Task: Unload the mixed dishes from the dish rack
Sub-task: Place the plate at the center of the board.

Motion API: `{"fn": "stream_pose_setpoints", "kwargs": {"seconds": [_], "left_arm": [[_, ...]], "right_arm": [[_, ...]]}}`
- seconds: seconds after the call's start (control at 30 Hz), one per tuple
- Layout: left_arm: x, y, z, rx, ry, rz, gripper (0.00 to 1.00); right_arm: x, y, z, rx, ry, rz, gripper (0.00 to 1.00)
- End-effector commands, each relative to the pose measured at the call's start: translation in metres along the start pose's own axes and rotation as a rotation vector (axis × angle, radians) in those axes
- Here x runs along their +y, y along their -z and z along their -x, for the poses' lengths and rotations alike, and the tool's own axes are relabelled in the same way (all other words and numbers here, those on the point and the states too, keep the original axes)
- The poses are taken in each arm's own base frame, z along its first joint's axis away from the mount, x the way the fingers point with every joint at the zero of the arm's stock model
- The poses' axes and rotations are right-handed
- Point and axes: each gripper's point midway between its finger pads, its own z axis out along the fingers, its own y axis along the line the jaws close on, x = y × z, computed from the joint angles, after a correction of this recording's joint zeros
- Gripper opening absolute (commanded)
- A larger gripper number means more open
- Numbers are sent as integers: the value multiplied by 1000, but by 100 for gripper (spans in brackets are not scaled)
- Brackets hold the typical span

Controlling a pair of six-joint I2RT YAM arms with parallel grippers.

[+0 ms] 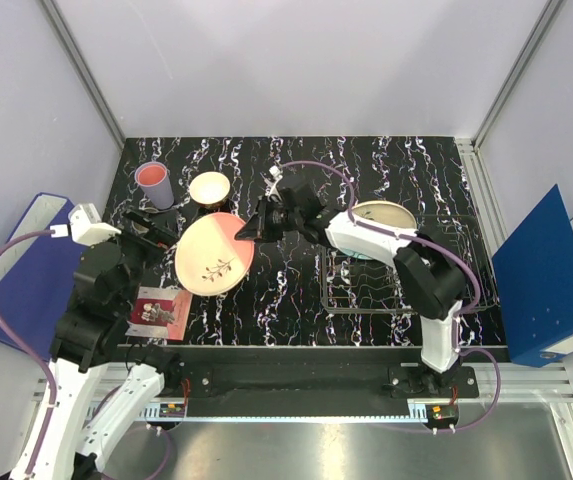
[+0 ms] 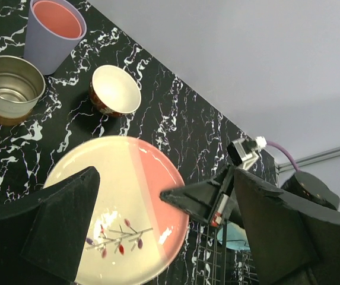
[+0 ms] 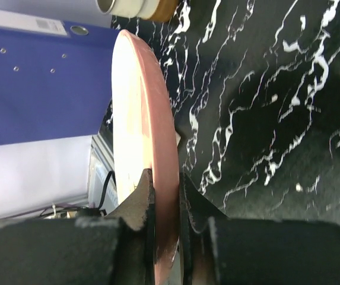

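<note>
My right gripper (image 1: 251, 228) is shut on the pink rim of the cream and pink plate (image 1: 214, 255), left of the dish rack (image 1: 361, 285). In the right wrist view its fingers (image 3: 140, 202) pinch the plate's edge (image 3: 143, 119) from both sides. The left gripper (image 2: 170, 237) stands wide open over that plate (image 2: 116, 208), touching nothing; from above it (image 1: 158, 230) is at the plate's left edge. A cream and light blue plate (image 1: 381, 215) stands in the wire rack (image 2: 229, 261). The lilac tumbler (image 1: 154, 183) and small brown-cream cup (image 1: 209, 188) stand on the table behind.
A silver tin (image 2: 12, 89) on a cork base sits beside the tumbler (image 2: 54, 29) and the cup (image 2: 115, 89). A red printed card (image 1: 161, 310) lies near the left arm's base. Blue binders flank the table at left (image 1: 6, 270) and right (image 1: 546, 280).
</note>
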Motion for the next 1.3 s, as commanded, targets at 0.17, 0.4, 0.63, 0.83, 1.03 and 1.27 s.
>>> {"fn": "stream_pose_setpoints", "kwargs": {"seconds": [0.17,0.4,0.63,0.83,1.03,1.27], "left_arm": [[-7,-4,0,-13,-4,-35,99],[-17,-9,-13,25,-14,-96,99],[-14,-12,-18,35,-18,-92,99],[-13,-14,-21,43,-28,-87,99],[-14,-18,-27,70,-30,-86,99],[-12,-20,-35,93,-30,-85,99]], "right_arm": [[14,-21,34,-45,20,77,0],[-14,-37,41,-39,-8,43,0],[-32,-49,45,-31,-30,15,0],[-39,-44,39,-21,-36,-13,32],[-41,-32,36,-35,-33,-44,63],[-40,-18,33,-59,-28,-79,84]]}}
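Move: Some 8 cm to the left of the right hand, about 1 cm back and 9 cm below it, lies the bare spot on the board for the plate already held by its rim. The bowl stands about 15 cm ahead and 12 cm left of the hand, the silver cup some 6 cm ahead and 26 cm left, both about 8 cm lower. From the left hand the spot is roughly 8 cm ahead, 10 cm right and 25 cm below. Lowering the rim-held plate towards the marble board, the right hand sinks about 8 cm while going forward, edges on forward to about 5 cm in all, and stops. The fingers then open wide around the rim, with a small drift down, back and right. The empty left hand, kept open, eases some 4 cm down and right, also a little forward. ##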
